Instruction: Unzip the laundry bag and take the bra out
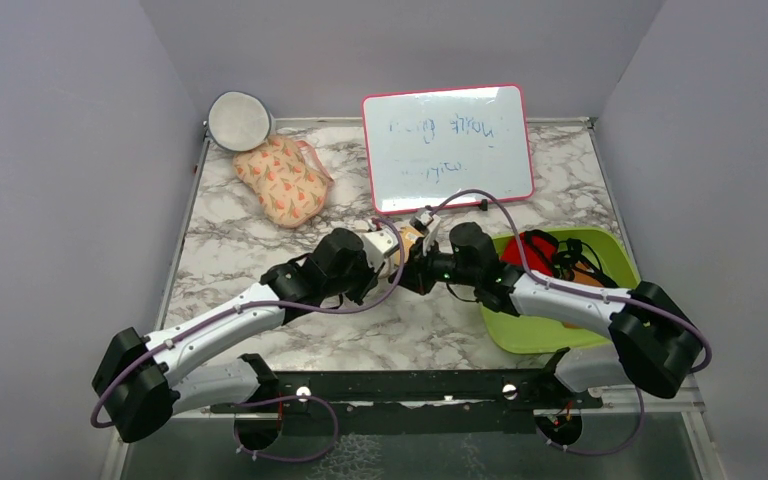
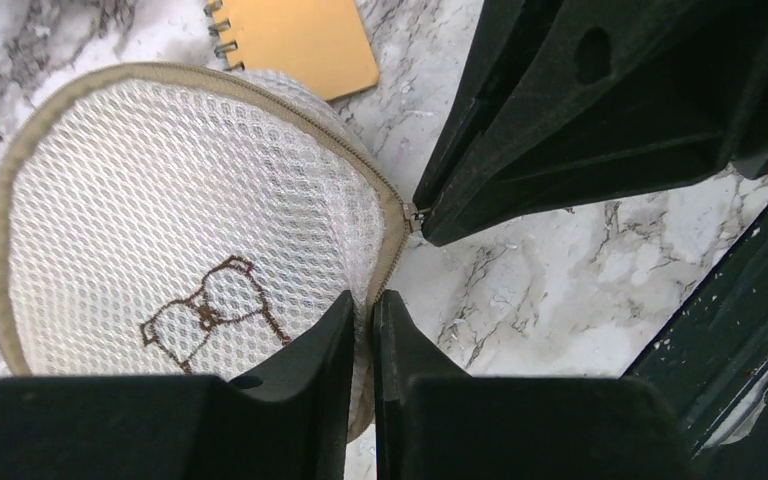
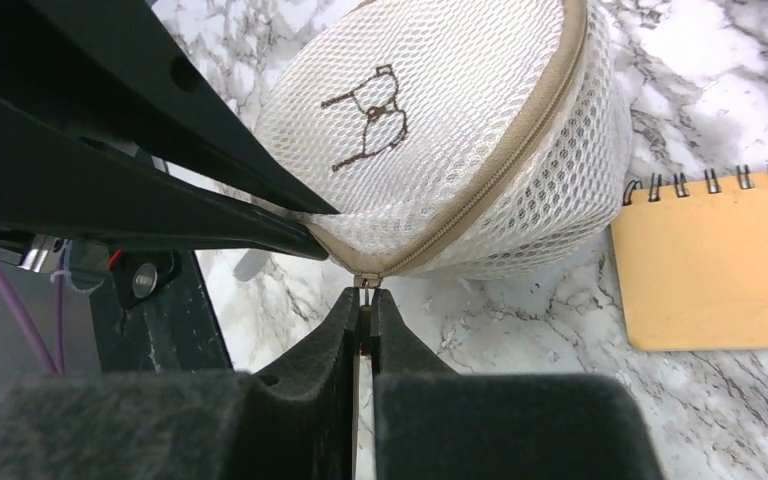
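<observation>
The laundry bag point(image 2: 180, 220) is a round white mesh pouch with a beige zipper band and a brown bra outline stitched on its face. It is held up above the marble table between the two arms. My left gripper point(image 2: 363, 300) is shut on the bag's edge beside the zipper. My right gripper point(image 3: 363, 295) is shut on the small metal zipper pull point(image 3: 365, 283) at the bag's point(image 3: 440, 120) near rim. In the left wrist view the right fingers point(image 2: 560, 150) come in from the upper right and end at the pull point(image 2: 415, 215). The bra outline is visible.
An orange spiral notepad point(image 3: 720, 265) lies next to the bag. A pink-framed whiteboard point(image 1: 448, 147), a peach floral pouch point(image 1: 282, 178) and a grey-rimmed white disc point(image 1: 239, 120) are at the back. A green tray point(image 1: 520, 335) with red and black items sits under the right arm.
</observation>
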Motion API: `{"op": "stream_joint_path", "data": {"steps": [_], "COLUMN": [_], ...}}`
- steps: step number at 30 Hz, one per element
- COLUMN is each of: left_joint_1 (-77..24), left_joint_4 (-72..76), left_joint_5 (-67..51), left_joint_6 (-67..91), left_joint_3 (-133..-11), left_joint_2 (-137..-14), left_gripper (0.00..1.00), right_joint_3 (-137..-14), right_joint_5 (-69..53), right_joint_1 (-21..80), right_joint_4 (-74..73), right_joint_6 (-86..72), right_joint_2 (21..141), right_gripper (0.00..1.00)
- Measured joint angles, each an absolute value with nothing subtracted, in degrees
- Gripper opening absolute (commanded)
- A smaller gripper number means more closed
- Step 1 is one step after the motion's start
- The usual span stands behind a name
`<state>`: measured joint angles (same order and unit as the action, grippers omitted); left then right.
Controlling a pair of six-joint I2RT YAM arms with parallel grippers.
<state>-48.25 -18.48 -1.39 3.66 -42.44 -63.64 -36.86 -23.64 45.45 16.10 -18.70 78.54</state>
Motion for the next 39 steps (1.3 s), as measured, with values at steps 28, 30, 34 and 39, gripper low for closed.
{"op": "stream_joint_path", "data": {"steps": [28,30,34,39], "left_joint_1": [-48.5,-48.5,-48.5,-48.5], "left_joint_4": [-12.6,-12.8,-14.1,-15.2], "left_joint_5": [-2.0,-2.0,-2.0,-3.1], "left_joint_6": [-0.5,-0.6,-0.6,-0.6], "left_joint_3": [-40.4,-40.4,-40.4,-40.4], "left_joint_2": [-59.2,-59.2,-59.7,-60.1], "left_gripper": [0.06,0.13,0.25,0.35], "right_joint_3": [-35.8,-35.6,-34.5,-32.2], "right_joint_5": [-21.4,-24.2,-29.3,-33.0], "right_joint_1": [38.4,38.1,38.0,38.8], "right_joint_4": [19.6,19.8,20.5,21.8], "right_joint_6": [-11.4,-11.8,-13.9,-17.2], "right_joint_2": [76.6,76.0,75.9,75.8], "right_gripper": [0.01,0.01,0.01,0.01]}}
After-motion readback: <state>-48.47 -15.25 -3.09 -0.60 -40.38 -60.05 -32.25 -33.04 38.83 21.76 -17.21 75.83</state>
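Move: The zip slider is already pinched in the right hand's fingers. The left hand's shut fingers hold the bag's rim; from them the slider lies about 5 cm to the right, 1 cm farther forward. The laundry bag's middle is roughly 6 cm ahead and 7 cm left of the right hand, some 3 cm lower; the notebook lies on the table about 8 cm ahead and 1 cm right of the right hand, perhaps 9 cm below. The zip slider stays pinched in the right fingers as that hand swings forward about 6 cm and some 4 cm right, turning clockwise about 15 degrees, then comes back nearly as far, ending roughly 2 cm right of its start. The left hand lifts the held rim about 3 cm, its fingers tipping up slightly, sinks partway back and opens, the rim still between the parted fingers. ##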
